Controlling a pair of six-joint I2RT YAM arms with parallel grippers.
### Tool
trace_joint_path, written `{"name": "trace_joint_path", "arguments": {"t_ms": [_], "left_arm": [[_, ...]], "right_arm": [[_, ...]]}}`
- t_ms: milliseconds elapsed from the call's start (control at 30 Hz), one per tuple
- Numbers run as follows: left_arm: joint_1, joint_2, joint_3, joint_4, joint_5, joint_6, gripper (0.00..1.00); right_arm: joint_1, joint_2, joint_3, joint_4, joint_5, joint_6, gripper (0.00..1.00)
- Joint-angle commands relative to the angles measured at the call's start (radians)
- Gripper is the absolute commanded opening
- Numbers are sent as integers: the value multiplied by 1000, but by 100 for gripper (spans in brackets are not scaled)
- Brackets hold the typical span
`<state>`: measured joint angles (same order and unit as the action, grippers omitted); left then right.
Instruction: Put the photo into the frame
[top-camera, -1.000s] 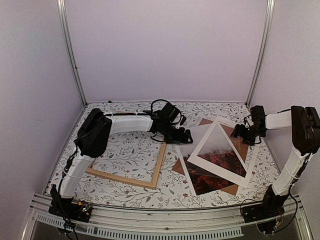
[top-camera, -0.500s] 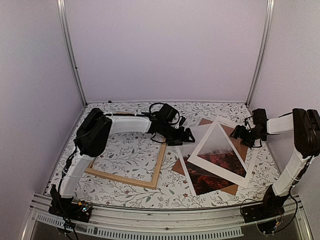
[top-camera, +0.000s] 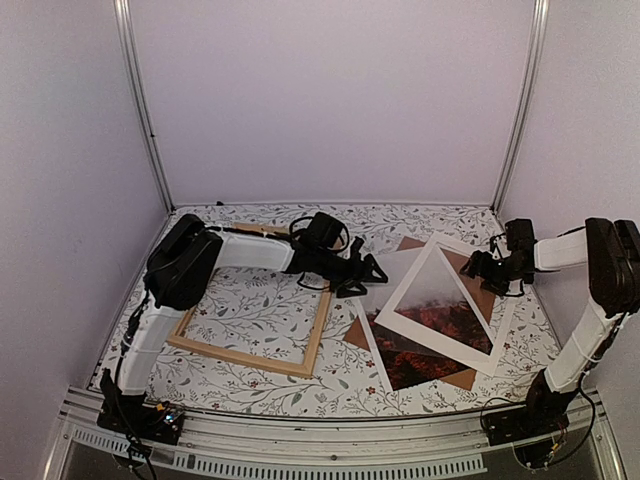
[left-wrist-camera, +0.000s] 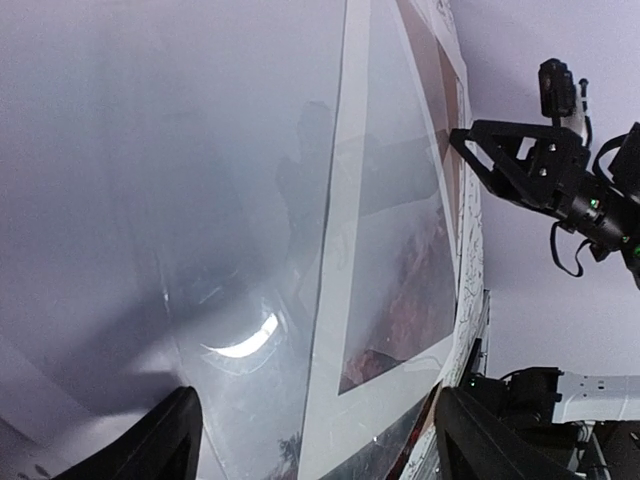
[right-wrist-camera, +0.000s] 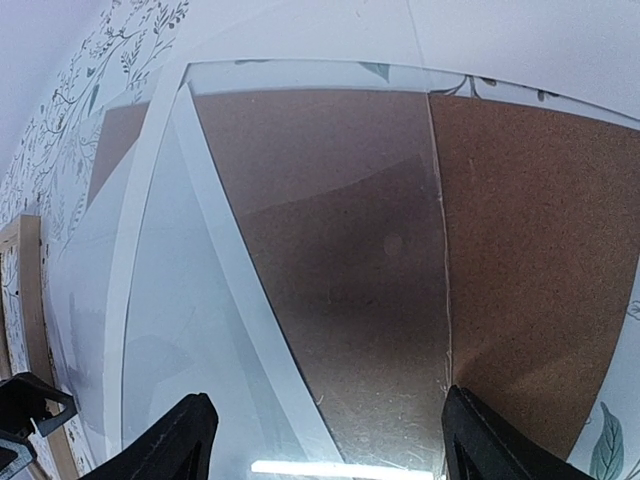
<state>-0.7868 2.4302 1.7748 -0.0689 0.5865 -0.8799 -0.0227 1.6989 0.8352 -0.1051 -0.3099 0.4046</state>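
The frame (top-camera: 241, 357) of light wood strips lies flat at the left of the table; its strip also shows at the edge of the right wrist view (right-wrist-camera: 28, 280). The photo (top-camera: 408, 352), red foliage and misty grey, lies to its right under a white mat (top-camera: 437, 338) and a glossy clear sheet (right-wrist-camera: 380, 300). Through the mat's opening the photo (left-wrist-camera: 400, 290) shows in the left wrist view. My left gripper (top-camera: 372, 268) (left-wrist-camera: 320, 452) stands open over the stack's left edge. My right gripper (top-camera: 480, 268) (right-wrist-camera: 330, 450) stands open over its far right corner.
A brown backing board (top-camera: 478, 292) (right-wrist-camera: 530, 250) lies under the stack and sticks out at its corners. The right gripper (left-wrist-camera: 520, 165) shows in the left wrist view. Flowered tablecloth (top-camera: 250, 300) covers the table, with walls close on three sides.
The left wrist has drawn back a little to the left and turned, its fingers staying near the stack's left edge. The right gripper has barely shifted.
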Motion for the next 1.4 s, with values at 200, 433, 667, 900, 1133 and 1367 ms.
{"name": "trace_joint_path", "arguments": {"t_ms": [200,433,667,900,1133,1367], "left_arm": [[8,-54,-93,201,137,-126,81],[21,-60,-121,329,197,-192,80],[23,-77,-121,379,216,-195,80],[23,-106,-140,428,220,-185,80],[21,-121,-156,490,237,-178,80],[21,-121,-151,514,251,-154,79]], "right_arm": [[9,15,-50,-43,-60,20,81],[10,21,-48,-44,-57,13,81],[11,27,-45,-43,-61,11,81],[12,28,-44,-46,-62,0,80],[10,28,-39,-51,-66,-12,80],[11,24,-39,-48,-85,-18,80]]}}
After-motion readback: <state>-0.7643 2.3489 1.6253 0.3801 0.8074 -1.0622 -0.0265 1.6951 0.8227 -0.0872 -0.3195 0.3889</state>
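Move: The clear pane lies over the mat and photo, its left edge right at the left hand's lower finger and its middle about 12 cm to that hand's right, 6 cm back and 2 cm below. From the left hand, the photo's middle is some 9 cm right and 9 cm back, the mat's 18 cm right and 6 cm back, and the wooden frame's 23 cm left and 4 cm back. For the right hand, at the pane's right edge, the pane's middle is about 12 cm left and 8 cm back. The left hand draws back about 1 cm, then rises some 8 cm with its lower finger under the clear pane's left edge, levering that edge up off the photo and mat while the right-pointing fingers tip up about 20 degrees towards level and stay wide apart. The right hand stays low in place, one open finger still against the pane's right edge, holding it as the side the pane hinges on. ##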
